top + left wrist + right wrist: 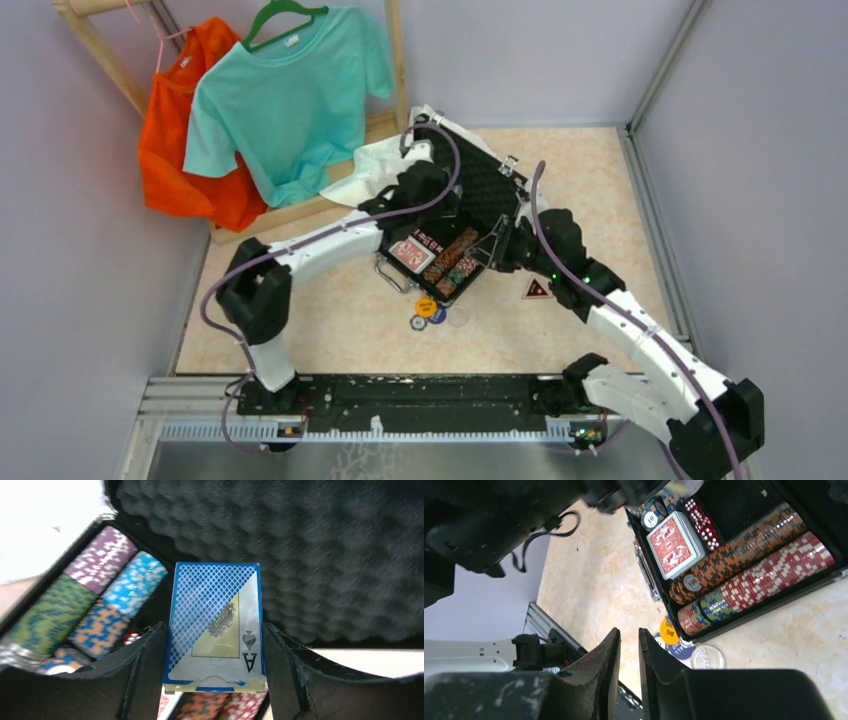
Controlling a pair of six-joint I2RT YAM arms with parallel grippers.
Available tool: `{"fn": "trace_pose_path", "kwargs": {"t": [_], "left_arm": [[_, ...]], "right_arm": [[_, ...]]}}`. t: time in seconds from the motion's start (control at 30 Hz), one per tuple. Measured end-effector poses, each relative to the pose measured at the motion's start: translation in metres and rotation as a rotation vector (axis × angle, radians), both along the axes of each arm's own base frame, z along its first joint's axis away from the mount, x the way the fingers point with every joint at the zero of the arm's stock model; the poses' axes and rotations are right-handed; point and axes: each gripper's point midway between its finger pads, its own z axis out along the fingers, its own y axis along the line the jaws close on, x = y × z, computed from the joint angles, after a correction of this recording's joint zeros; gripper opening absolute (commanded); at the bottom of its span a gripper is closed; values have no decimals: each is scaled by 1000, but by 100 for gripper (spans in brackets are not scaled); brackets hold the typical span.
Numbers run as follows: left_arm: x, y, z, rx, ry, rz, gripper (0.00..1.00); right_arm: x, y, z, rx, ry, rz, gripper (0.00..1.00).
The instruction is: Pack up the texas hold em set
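The black case (490, 180) lies open mid-table, its foam lid (300, 555) raised at the back. My left gripper (212, 630) is shut on the blue card deck (215, 600) and holds it above the case's tray, beside the rows of poker chips (100, 595). In the tray lie the red deck (674, 545), red dice (704, 525) and more chip rows (749, 555). My right gripper (629, 632) hovers at the case's right side, its jaws a narrow gap apart with nothing between them. An orange button (669, 630), a blue button (680, 650) and a clear dealer button (707, 656) lie on the table by the case's front edge.
A white cloth (375, 165) is bunched behind the case's left corner. An orange shirt (175, 130) and a teal shirt (290, 90) hang on a wooden rack (395, 60) at the back left. A triangular warning sticker (537, 290) marks the table right of the case.
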Motion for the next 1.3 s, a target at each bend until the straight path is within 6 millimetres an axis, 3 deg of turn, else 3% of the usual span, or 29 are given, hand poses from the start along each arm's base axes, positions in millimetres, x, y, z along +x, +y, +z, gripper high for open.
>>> {"fn": "trace_pose_path", "kwargs": {"t": [0.1, 0.2, 0.37, 0.47, 0.83, 1.3], "left_arm": [[10, -31, -4, -15, 8, 92, 0], [9, -44, -21, -11, 28, 186, 0], [-11, -34, -63, 53, 68, 360, 0], [-19, -27, -78, 93, 70, 453, 0], [-3, -27, -74, 72, -5, 626, 0], [15, -26, -93, 27, 27, 712, 1]], "right_arm": [[-8, -6, 1, -12, -3, -1, 20], [-18, -14, 7, -21, -25, -1, 20], [-32, -26, 12, -45, -54, -5, 20], [-38, -31, 8, -60, -54, -3, 20], [-46, -36, -13, -116, -8, 16, 20], [-44, -33, -28, -149, 31, 41, 20]]}}
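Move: The left hand holds the blue card deck high over the case; the empty slot it goes to is about 5 cm ahead, 1 cm right and 13 cm below. At about that depth, the red dice lie 1 cm ahead and 3 cm left of this hand, the red card deck 3 cm back and 7 cm left, the blue chip row 7 cm ahead and 7 cm left. From the empty right hand the slot is roughly 7 cm ahead, 6 cm left, 17 cm down. Down some 9 cm, the left hand lowers the blue card deck towards the empty slot. It first swings right over 4 cm, draws back while dropping fast, then eases forward and lower, the wrist turning about 40 degrees counter-clockwise and the fingers keeping their grip. The right hand, empty and nearly shut, backs away from the slot to the back and right, later sinking a little. ##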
